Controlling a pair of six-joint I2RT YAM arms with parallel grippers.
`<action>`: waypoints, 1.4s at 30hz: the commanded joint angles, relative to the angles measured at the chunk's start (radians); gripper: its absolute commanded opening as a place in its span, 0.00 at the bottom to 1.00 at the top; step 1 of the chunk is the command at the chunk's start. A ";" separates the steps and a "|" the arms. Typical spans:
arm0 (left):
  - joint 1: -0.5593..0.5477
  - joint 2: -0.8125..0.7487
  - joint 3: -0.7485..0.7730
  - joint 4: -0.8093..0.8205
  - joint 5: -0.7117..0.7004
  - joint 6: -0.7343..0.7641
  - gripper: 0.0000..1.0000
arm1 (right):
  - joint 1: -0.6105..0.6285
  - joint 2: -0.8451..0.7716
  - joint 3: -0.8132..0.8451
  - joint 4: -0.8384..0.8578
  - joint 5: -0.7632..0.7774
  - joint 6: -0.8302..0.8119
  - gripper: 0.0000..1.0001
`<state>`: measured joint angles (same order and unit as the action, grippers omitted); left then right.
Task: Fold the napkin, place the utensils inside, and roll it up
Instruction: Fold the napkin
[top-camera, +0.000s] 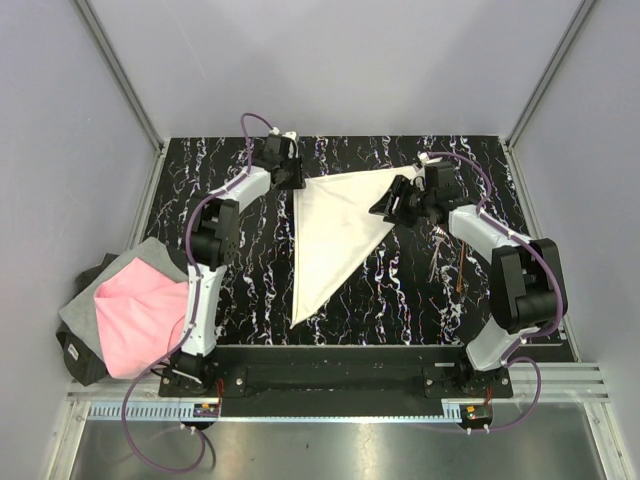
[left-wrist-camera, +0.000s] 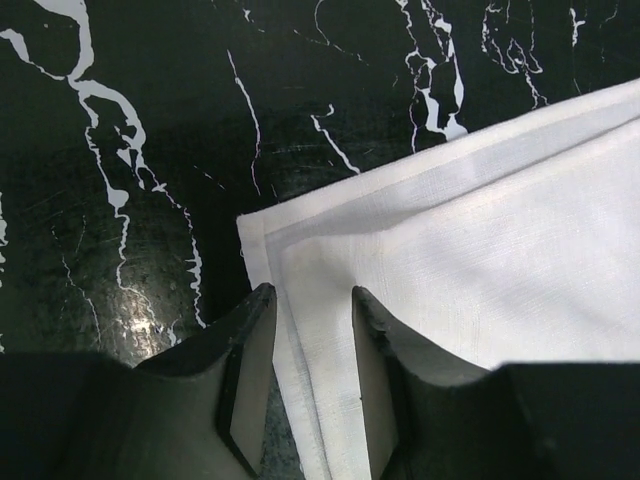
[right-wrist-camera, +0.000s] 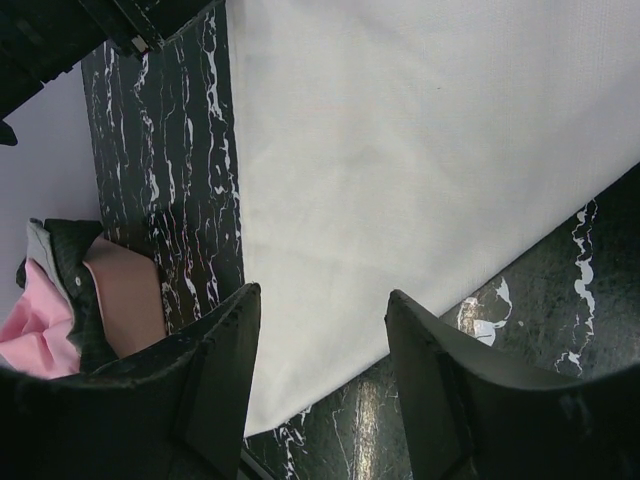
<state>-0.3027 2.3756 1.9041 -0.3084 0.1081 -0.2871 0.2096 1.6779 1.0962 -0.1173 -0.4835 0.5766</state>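
The cream napkin (top-camera: 330, 230) lies folded into a triangle on the black marble table (top-camera: 250, 290), its long point toward the near edge. My left gripper (top-camera: 292, 180) sits at the far left corner. In the left wrist view it (left-wrist-camera: 312, 292) straddles the napkin's (left-wrist-camera: 480, 260) hemmed edge with a narrow gap, and the cloth lies flat between the fingers. My right gripper (top-camera: 392, 205) hovers open over the napkin's (right-wrist-camera: 400, 150) right edge (right-wrist-camera: 322, 295), holding nothing. The silver fork (top-camera: 436, 262) and the copper-brown utensil (top-camera: 461, 272) lie on the table right of the napkin.
A pink and grey cloth (top-camera: 130, 315) is bunched off the table's left edge, also seen in the right wrist view (right-wrist-camera: 40, 330). Grey walls close in the back and both sides. The arms' base rail (top-camera: 340, 375) runs along the near edge.
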 joint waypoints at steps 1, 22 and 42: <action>0.008 0.033 0.072 -0.027 0.014 -0.004 0.38 | 0.007 -0.049 -0.016 0.016 -0.007 0.006 0.62; 0.010 0.119 0.214 -0.149 0.012 -0.006 0.08 | 0.007 -0.053 -0.038 0.021 -0.010 0.011 0.62; 0.010 -0.191 -0.229 0.091 -0.025 -0.090 0.00 | 0.008 0.086 -0.076 0.059 0.014 0.011 0.62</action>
<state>-0.2977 2.2944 1.7432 -0.2710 0.0921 -0.3244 0.2096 1.7443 1.0161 -0.0940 -0.4820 0.5842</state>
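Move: The napkin's far left corner lies about 3 cm ahead of the left hand, 1 cm to its left and 2 cm below; its near tip is some 40 cm back and level sideways, on the table. From the right hand the napkin's slanting edge is roughly 4 cm back, straight in line and 10 cm down; its far right corner is about 16 cm ahead and 14 cm right, and the fork some 8 cm back and 15 cm right, at table height. Easing forward and down about 1 cm each, the left hand shuts its half-open fingers on the hem beside the napkin's far left corner, then drags it back some 3 cm and slightly left, low to the table. The right hand, fingers still open, hovers with a slight sink, then drops towards the slanting edge, about 5 cm down and 2 cm back overall, tipping down a little. ##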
